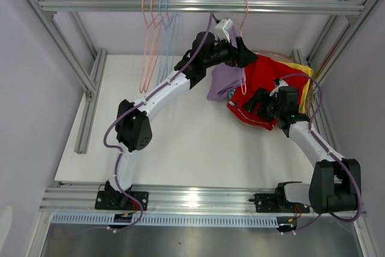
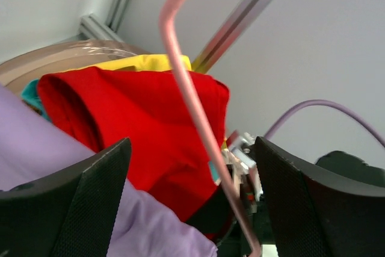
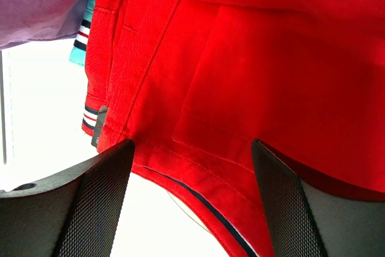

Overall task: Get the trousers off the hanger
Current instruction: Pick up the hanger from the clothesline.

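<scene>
A pink hanger (image 1: 244,16) hangs from the top rail. My left gripper (image 1: 238,45) is up beside it. In the left wrist view the hanger's wire (image 2: 191,97) runs down between the open fingers of the left gripper (image 2: 192,203) without being pinched. Red trousers (image 1: 264,79) drape below it, with lavender trousers (image 1: 224,81) to their left and yellow trousers (image 1: 304,77) behind. A bit of teal trousers (image 3: 79,51) shows at the red pair's edge. My right gripper (image 1: 254,103) is open, and the red waistband (image 3: 204,167) lies between its fingers (image 3: 90,209). I cannot tell whether the red pair hangs on the wire.
Several empty pink and blue hangers (image 1: 155,40) hang at the left end of the rail (image 1: 120,5). A pinkish translucent tub (image 2: 66,55) sits behind the clothes. Frame posts (image 1: 90,82) border the white table (image 1: 180,142) on both sides.
</scene>
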Action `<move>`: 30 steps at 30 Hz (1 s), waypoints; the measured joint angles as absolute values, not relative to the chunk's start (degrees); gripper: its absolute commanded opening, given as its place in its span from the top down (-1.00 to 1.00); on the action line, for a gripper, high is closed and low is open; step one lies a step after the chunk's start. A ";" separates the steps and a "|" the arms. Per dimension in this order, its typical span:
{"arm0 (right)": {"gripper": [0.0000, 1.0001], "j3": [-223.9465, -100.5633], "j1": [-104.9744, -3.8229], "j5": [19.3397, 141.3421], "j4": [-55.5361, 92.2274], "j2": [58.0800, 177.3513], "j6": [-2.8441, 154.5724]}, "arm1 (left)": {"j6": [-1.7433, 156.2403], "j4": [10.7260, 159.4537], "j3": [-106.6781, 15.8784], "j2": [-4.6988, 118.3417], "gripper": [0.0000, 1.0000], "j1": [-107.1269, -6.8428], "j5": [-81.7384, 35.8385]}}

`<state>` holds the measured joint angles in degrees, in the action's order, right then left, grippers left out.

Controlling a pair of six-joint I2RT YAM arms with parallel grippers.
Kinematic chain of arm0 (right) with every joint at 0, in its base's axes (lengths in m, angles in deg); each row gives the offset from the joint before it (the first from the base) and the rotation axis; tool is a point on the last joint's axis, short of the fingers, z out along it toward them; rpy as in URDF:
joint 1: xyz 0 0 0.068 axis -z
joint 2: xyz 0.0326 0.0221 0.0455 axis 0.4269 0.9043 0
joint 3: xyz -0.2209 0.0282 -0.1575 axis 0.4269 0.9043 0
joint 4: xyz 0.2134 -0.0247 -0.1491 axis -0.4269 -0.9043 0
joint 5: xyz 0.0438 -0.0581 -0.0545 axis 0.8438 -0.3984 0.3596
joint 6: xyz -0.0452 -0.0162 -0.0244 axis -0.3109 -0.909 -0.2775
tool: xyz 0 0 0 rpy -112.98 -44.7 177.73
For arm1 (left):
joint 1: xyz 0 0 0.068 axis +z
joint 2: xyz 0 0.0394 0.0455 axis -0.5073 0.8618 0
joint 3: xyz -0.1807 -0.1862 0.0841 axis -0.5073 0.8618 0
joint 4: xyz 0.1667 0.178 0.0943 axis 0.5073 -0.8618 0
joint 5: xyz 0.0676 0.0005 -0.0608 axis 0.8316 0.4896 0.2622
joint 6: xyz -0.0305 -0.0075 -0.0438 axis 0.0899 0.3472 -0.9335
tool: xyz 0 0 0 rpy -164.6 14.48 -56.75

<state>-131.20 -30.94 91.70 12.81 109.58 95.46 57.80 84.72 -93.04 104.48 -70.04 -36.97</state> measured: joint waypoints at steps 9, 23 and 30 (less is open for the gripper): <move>-0.65 -131.20 -31.32 91.73 13.49 110.26 95.59 | 48.84 94.76 -88.27 103.48 0.29 -69.93 -41.47; -0.65 -131.20 -31.53 91.66 13.60 110.26 95.59 | 36.19 97.60 -88.41 103.48 0.99 -69.03 -46.61; -0.65 -131.20 -31.60 91.60 13.60 110.26 95.57 | 34.24 99.08 -88.30 103.37 0.99 -69.14 -47.07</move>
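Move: The side wire of the pink hanger passes between the left gripper's open fingers. The part to pinch, below the neck, is about 3 cm back, 1 cm right and 3 cm higher. The purple trousers hang roughly 5 cm ahead, 6 cm left and 12 cm lower. The red trousers in the basket lie some 10 cm right, about level fore-and-aft, 22 cm below. From the right gripper that wire is about 8 cm ahead, 5 cm left and 20 cm up. Bring the left gripper back and up, about 3–4 cm each way, onto the pink hanger's side wire, rolling it some 20 degrees counter-clockwise as seen from behind the hand so that the jaws line up with the wire. Shut the wide-open fingers fully on the way and pinch the wire below the neck, tips swinging slightly back and up. ##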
